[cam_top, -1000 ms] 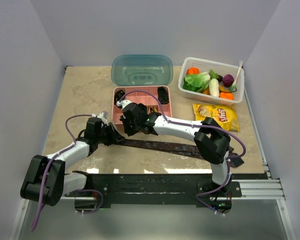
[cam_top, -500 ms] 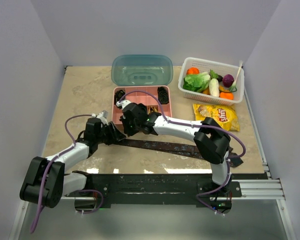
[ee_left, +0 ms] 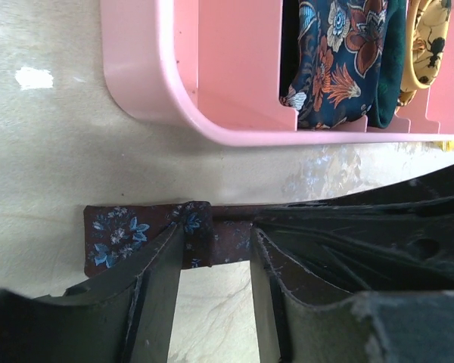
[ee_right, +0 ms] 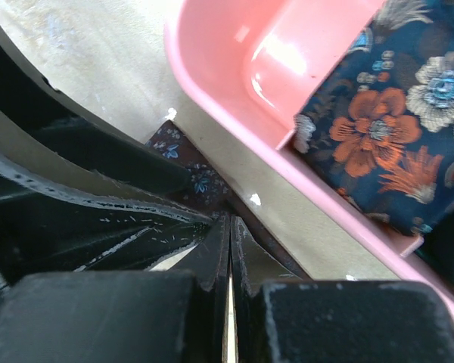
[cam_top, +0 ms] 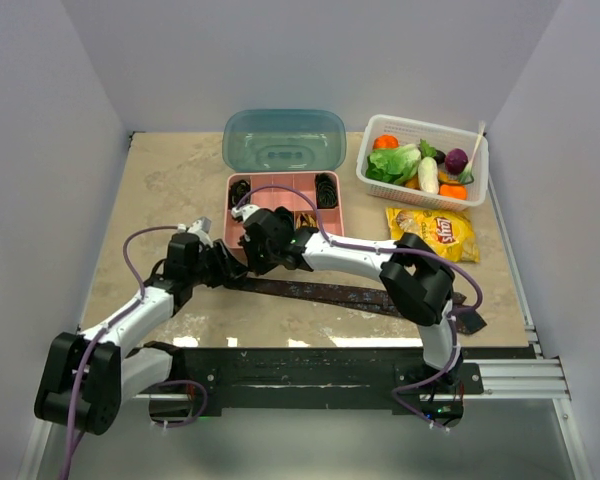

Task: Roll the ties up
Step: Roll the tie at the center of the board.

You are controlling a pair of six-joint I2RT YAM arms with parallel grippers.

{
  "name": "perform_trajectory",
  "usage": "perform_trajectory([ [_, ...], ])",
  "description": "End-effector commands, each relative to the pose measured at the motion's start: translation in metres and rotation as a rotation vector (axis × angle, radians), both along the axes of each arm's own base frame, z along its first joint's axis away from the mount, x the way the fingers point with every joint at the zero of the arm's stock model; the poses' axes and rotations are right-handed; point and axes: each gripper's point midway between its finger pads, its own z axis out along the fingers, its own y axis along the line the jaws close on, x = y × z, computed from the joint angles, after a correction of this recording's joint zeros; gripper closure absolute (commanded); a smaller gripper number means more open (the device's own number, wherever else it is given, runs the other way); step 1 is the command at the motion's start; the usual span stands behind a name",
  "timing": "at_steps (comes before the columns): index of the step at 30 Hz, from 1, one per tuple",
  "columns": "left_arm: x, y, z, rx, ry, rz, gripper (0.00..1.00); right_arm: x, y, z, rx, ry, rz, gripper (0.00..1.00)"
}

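Note:
A long dark brown-maroon tie (cam_top: 350, 296) lies flat across the table, its wide pointed end near the front right. Its narrow end (ee_left: 117, 234) is folded back on itself just in front of the pink box (ee_left: 174, 113). My left gripper (ee_left: 216, 246) is open, its fingertips resting on the fold, with bare table showing between the fingers. My right gripper (ee_right: 231, 219) is shut, its tips just above the tie (ee_right: 200, 181) right beside the left fingers (ee_right: 98, 159). In the top view the two grippers (cam_top: 228, 268) (cam_top: 250, 262) meet there. Rolled ties, one floral (ee_left: 340, 53) and one gold (ee_left: 431, 45), fill box compartments.
The box's teal lid (cam_top: 284, 140) lies behind the pink box (cam_top: 230, 215). A white basket (cam_top: 480, 185) of toy vegetables stands at the back right, with a yellow chips bag (cam_top: 432, 230) in front of it. Purple cables loop over both arms.
My left gripper has opened from a tighter hold on the folded narrow end and risen slightly. The right gripper stays shut and has come down slightly above the tie.

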Motion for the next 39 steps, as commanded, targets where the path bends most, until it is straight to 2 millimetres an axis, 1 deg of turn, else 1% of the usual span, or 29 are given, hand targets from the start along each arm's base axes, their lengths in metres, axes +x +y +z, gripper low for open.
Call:
perform_trajectory([
  [1, 0.011, 0.008, 0.020, 0.052, -0.049, 0.029, 0.55, 0.005, 0.019, 0.017, 0.074, -0.019, 0.042, 1.00],
  [6, 0.012, 0.018, 0.031, 0.085, -0.073, 0.071, 0.53, 0.003, 0.026, 0.019, 0.099, -0.009, 0.059, 1.00],
  [8, 0.011, 0.020, 0.030, 0.097, -0.066, 0.075, 0.52, 0.004, 0.027, 0.020, 0.103, -0.009, 0.055, 1.00],
  [11, 0.010, 0.017, 0.025, 0.085, -0.051, 0.065, 0.54, 0.006, 0.024, 0.031, 0.113, -0.034, 0.039, 1.00],
  [13, 0.006, 0.014, 0.017, 0.065, -0.032, 0.055, 0.62, 0.007, 0.023, 0.039, 0.130, -0.047, 0.033, 1.00],
  [14, 0.004, 0.013, 0.011, 0.060, -0.027, 0.054, 0.65, 0.007, 0.023, 0.040, 0.132, -0.047, 0.034, 1.00],
  [15, 0.003, 0.013, 0.008, 0.053, -0.018, 0.055, 0.71, 0.007, 0.023, 0.039, 0.131, -0.046, 0.034, 1.00],
  [16, 0.004, 0.011, 0.007, 0.047, -0.024, 0.051, 0.74, 0.007, 0.024, 0.040, 0.133, -0.048, 0.034, 1.00],
  [17, 0.001, 0.011, 0.001, 0.045, -0.004, 0.048, 0.77, 0.006, 0.024, 0.040, 0.132, -0.047, 0.036, 1.00],
  [18, 0.001, 0.010, -0.001, 0.041, -0.003, 0.046, 0.82, 0.007, 0.023, 0.037, 0.127, -0.043, 0.035, 1.00],
  [20, -0.003, 0.009, -0.006, 0.038, 0.012, 0.039, 0.88, 0.004, 0.023, 0.031, 0.121, -0.032, 0.040, 1.00],
  [21, -0.004, 0.009, -0.008, 0.038, 0.019, 0.039, 0.90, 0.004, 0.024, 0.029, 0.122, -0.031, 0.041, 1.00],
  [22, 0.001, 0.008, -0.004, 0.030, -0.012, 0.037, 0.91, 0.004, 0.023, 0.023, 0.113, -0.023, 0.042, 1.00],
  [24, 0.001, 0.008, -0.006, 0.032, -0.007, 0.036, 0.95, 0.001, 0.025, 0.018, 0.113, -0.008, 0.052, 1.00],
  [31, -0.001, 0.005, -0.011, 0.014, 0.002, 0.025, 0.96, -0.009, 0.031, 0.002, 0.114, 0.032, 0.074, 1.00],
  [32, -0.001, 0.004, -0.011, 0.011, 0.003, 0.026, 0.96, -0.010, 0.032, -0.006, 0.102, 0.040, 0.074, 1.00],
  [35, 0.000, 0.003, -0.010, 0.007, -0.001, 0.024, 0.96, -0.012, 0.032, -0.017, 0.090, 0.055, 0.074, 1.00],
  [39, 0.000, 0.004, -0.009, 0.007, -0.004, 0.025, 0.95, -0.015, 0.031, -0.037, 0.060, 0.076, 0.076, 1.00],
])
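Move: The folded-over left end of the tie lies low between my two grippers. Its middle is about 2 cm left of my half-open left hand and 3 cm below it; the rest of the tie runs off to the right, its middle some 25 cm right and 3 cm back. The pink box is about 14 cm ahead and 9 cm right of that hand. From my shut right hand, the folded end is about 4 cm left, 2 cm back and 4 cm below. I lift my left hand about 1.5 cm while edging it as far left over the folded end, then lower it roughly 3.5 cm and slightly back, shutting the fingers on the flap near its fold. My right hand, fingers still shut, creeps about 2.5 cm left towards the same fold, then dips some 2.5 cm beside the left fingertips at the last. ##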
